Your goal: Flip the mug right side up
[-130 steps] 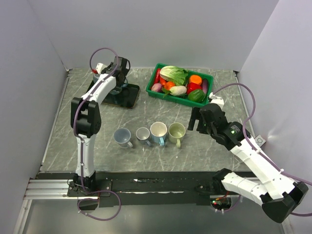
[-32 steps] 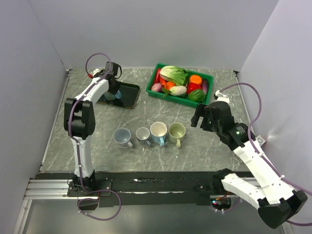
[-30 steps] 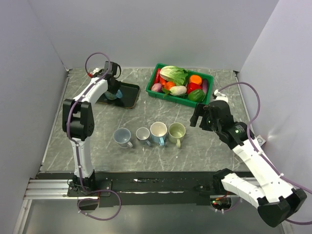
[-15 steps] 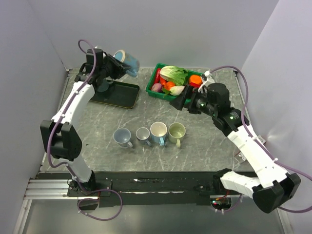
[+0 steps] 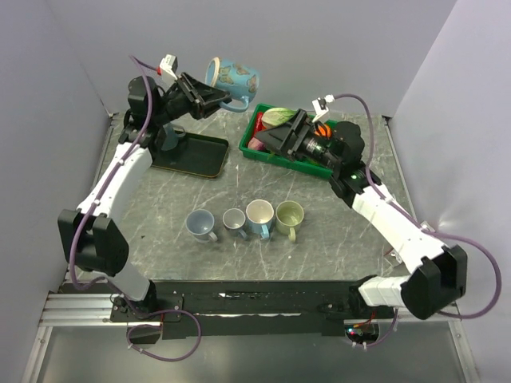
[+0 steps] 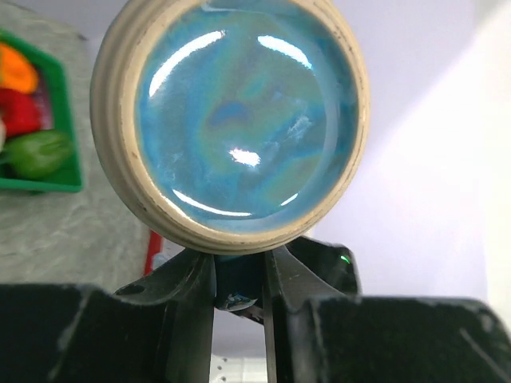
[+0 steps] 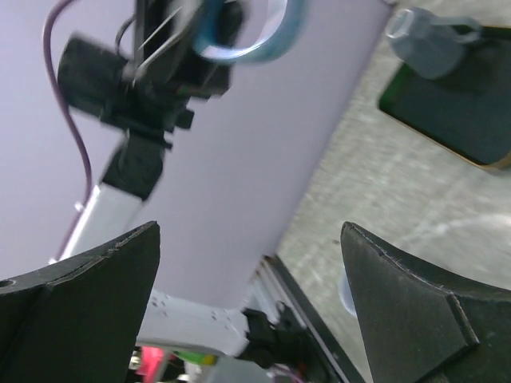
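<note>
A blue mug [image 5: 233,78] with a cream ring round its base hangs in the air above the table's far edge, tipped on its side. My left gripper [image 5: 209,96] is shut on it. In the left wrist view the glazed base [image 6: 230,120] faces the camera, and the fingers [image 6: 188,291] pinch a blue part of the mug just below it. My right gripper [image 5: 275,140] is raised over the green basket, wide open and empty, pointing left. In the right wrist view the mug [image 7: 251,32] is a blur at the top, far beyond the fingertips [image 7: 120,291].
Several upright mugs [image 5: 259,215] stand in a row mid-table. The green basket [image 5: 339,152] of vegetables sits at the back, partly hidden behind the right gripper. A dark tray [image 5: 196,159] lies back left, with a grey object [image 7: 427,40] on it.
The left arm has lifted the blue mug off the tray, up and to the right. The right arm has swung up and left over the basket, still open.
</note>
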Available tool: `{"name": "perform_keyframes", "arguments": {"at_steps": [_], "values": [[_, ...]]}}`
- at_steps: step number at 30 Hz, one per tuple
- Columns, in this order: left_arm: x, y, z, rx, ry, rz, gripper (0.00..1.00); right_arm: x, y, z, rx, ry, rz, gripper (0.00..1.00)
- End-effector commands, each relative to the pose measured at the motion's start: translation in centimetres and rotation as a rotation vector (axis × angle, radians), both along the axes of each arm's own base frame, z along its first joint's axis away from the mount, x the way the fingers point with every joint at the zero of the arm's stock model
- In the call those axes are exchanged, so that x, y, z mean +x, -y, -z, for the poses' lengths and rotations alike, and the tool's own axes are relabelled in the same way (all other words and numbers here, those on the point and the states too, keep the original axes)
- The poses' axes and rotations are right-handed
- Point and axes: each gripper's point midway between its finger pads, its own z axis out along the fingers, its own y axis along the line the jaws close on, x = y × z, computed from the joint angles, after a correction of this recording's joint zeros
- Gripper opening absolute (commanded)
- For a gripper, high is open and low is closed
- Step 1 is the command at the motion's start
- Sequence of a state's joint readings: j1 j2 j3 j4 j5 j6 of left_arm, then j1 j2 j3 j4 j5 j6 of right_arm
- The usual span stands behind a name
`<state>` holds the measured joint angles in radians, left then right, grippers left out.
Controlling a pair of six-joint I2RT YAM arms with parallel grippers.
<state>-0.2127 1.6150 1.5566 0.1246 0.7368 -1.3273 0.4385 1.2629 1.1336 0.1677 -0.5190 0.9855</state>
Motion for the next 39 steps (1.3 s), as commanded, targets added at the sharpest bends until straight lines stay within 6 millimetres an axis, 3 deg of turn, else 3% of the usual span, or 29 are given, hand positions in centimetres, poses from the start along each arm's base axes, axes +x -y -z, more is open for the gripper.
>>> {"name": "perform_keyframes", "arguments": {"at_steps": [1, 5, 6, 10, 17, 21, 28, 34, 37, 39], "values": [[-9.0, 0.0, -11.6, -0.173, 0.403, 0.157, 0.01, 0.2, -1.0, -6.4, 0.182, 0.13, -0.064, 1.0], [-10.7, 0.6, -12.3, -0.184, 0.439, 0.188, 0.01, 0.2, -1.4, -9.1, 0.185, 0.236, -0.087, 1.0], [-11.1, 0.7, -12.6, -0.185, 0.452, 0.193, 0.01, 0.2, -1.3, -10.7, 0.18, 0.276, -0.08, 1.0], [-12.5, 1.3, -13.4, -0.197, 0.492, 0.216, 0.01, 0.0, -1.3, -13.0, 0.194, 0.348, -0.092, 1.0], [-13.5, 2.1, -13.8, -0.218, 0.514, 0.259, 0.01, 0.1, -1.5, -13.6, 0.265, 0.325, -0.101, 0.99], [-13.8, 2.4, -13.8, -0.23, 0.517, 0.267, 0.01, 0.3, -2.1, -13.9, 0.264, 0.301, -0.1, 0.84], [-13.8, 2.6, -13.3, -0.226, 0.508, 0.247, 0.01, 0.6, -2.2, -13.9, 0.327, 0.277, -0.046, 0.76], [-14.0, 2.7, -12.9, -0.221, 0.503, 0.24, 0.01, 0.9, -1.9, -13.4, 0.356, 0.241, -0.009, 0.61], [-13.7, 2.8, -12.4, -0.212, 0.483, 0.228, 0.01, 1.2, -1.5, -12.8, 0.338, 0.228, 0.029, 0.51], [-13.4, 2.9, -11.9, -0.202, 0.471, 0.225, 0.01, 1.0, -1.4, -13.0, 0.334, 0.232, 0.034, 0.34]]}}
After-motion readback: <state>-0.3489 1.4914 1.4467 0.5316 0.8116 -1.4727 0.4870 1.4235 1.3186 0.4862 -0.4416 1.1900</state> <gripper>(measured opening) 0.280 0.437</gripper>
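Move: My left hand grips the mug's handle, the mug's body about 5 cm ahead, 1 cm right and 2 cm above. My open right gripper is roughly 11 cm back, 8 cm right and 3 cm lower. From that right hand the handle is about 11 cm ahead, 8 cm left and 3 cm up. The vegetable box sits 30 cm ahead, 10 cm right and 31 cm below, the green mug straight below by 30 cm but 8 cm right. I draw the mug in with my left hand, back about 10 cm, up some 8 and slightly right, swinging the fingertips clockwise and up, still pinching the handle. My right hand edges forward and left, rises about 10 cm, rolls some 15 degrees with its left side lifting, then closes its fingers from wide open to under half around the same handle from the other side. ##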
